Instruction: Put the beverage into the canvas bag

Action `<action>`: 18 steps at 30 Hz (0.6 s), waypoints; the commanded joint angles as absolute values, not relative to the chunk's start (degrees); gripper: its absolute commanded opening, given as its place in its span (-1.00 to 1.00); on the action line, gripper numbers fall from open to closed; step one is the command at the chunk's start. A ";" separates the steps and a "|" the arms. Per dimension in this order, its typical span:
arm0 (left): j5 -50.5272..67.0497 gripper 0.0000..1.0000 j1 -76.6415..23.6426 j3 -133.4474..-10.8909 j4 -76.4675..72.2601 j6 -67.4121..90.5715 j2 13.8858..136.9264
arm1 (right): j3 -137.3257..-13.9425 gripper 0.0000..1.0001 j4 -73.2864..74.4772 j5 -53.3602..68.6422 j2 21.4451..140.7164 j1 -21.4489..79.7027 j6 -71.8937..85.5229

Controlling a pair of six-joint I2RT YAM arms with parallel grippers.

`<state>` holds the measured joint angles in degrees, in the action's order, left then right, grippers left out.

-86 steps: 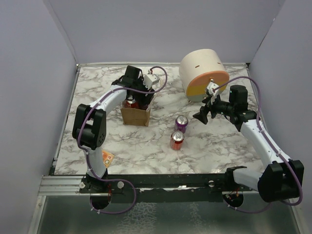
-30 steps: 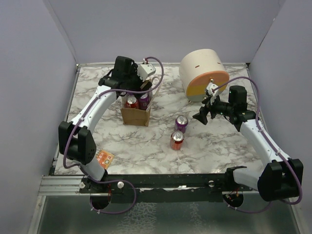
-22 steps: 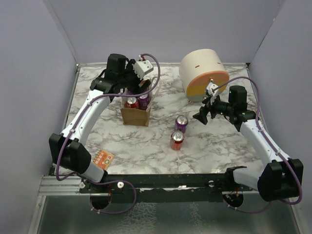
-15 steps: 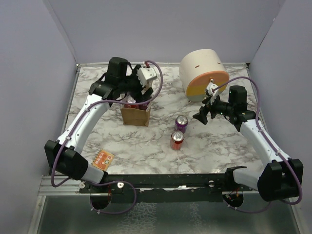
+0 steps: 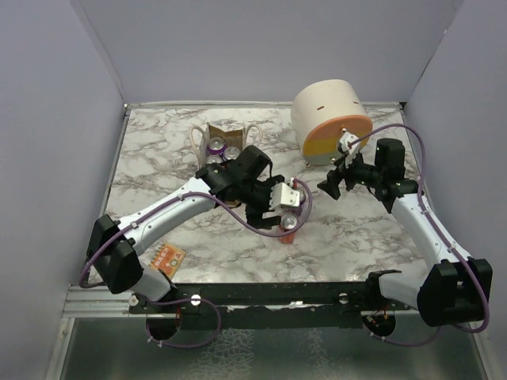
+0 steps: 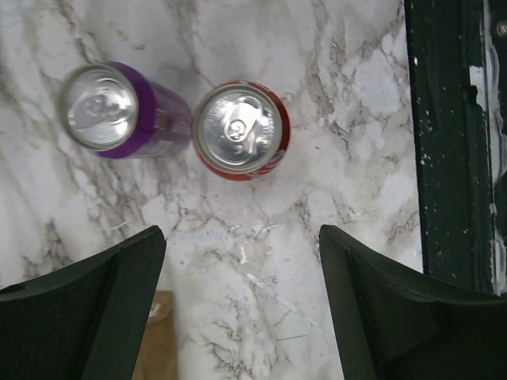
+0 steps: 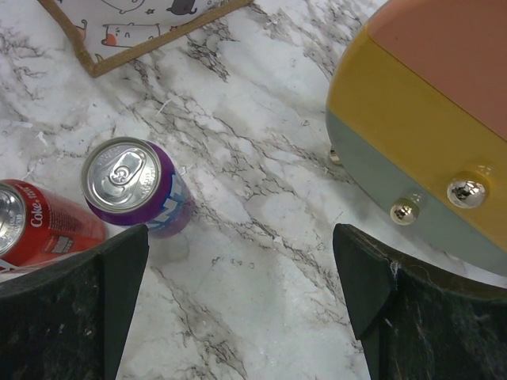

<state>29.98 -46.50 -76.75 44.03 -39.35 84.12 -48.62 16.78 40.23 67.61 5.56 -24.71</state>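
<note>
The canvas bag [image 5: 224,134] stands at the back left with its white handles spread and three cans showing in its mouth. Its printed side [image 7: 135,32] edges the right wrist view. Two beverage cans stand loose mid-table: a red one [image 5: 287,226] [image 6: 242,131] [image 7: 40,222] and a purple one [image 6: 103,107] [image 7: 135,186]. My left gripper [image 5: 287,204] [image 6: 240,233] hangs open over them, nothing between its fingers, and hides the purple can from above. The right gripper [image 5: 329,186] [image 7: 240,237] stands open and empty to their right.
A large cream cylinder [image 5: 333,123] [image 7: 436,103] with an orange-yellow face sits at the back right, close behind my right gripper. An orange card [image 5: 166,257] lies near the front left. The dark front rail [image 6: 451,158] runs just past the red can.
My left arm has swung from over the bag at the back to the two loose cans mid-table. The bag now shows uncovered. The right arm has barely moved.
</note>
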 commanded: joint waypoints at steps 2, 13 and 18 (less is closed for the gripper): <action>28.04 0.65 -49.83 -70.85 40.14 -40.56 85.88 | -47.82 0.99 14.90 38.68 66.96 3.53 -25.05; 27.10 0.70 -51.34 -64.33 27.33 -36.85 90.72 | -47.09 0.99 14.24 40.60 65.97 0.62 -24.33; 26.88 0.71 -52.78 -64.22 24.53 -35.37 92.67 | -46.77 0.99 14.07 40.55 65.40 0.42 -24.63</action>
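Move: The red can stands some 6 cm to the right of the left hand, level with it front to back, its middle about 13 cm below. The last purple can is roughly 9 cm farther out and 2 cm to the right of that red can; the canvas bag lies about 20 cm ahead and 15 cm to the left of the hand. From the right hand, the red can is about 11 cm back, 12 cm to the left and 11 cm below. The left hand, empty and wide open, sinks about 10 cm beside the red can, drawing back some 2 cm early on and easing about 2 cm to the right towards the can as the descent slows, with the downward-right fingers tipping a few degrees steeper. Meanwhile the right hand, also open, shifts about 2.5 cm to the right, away from the two cans, swinging slightly clockwise. ##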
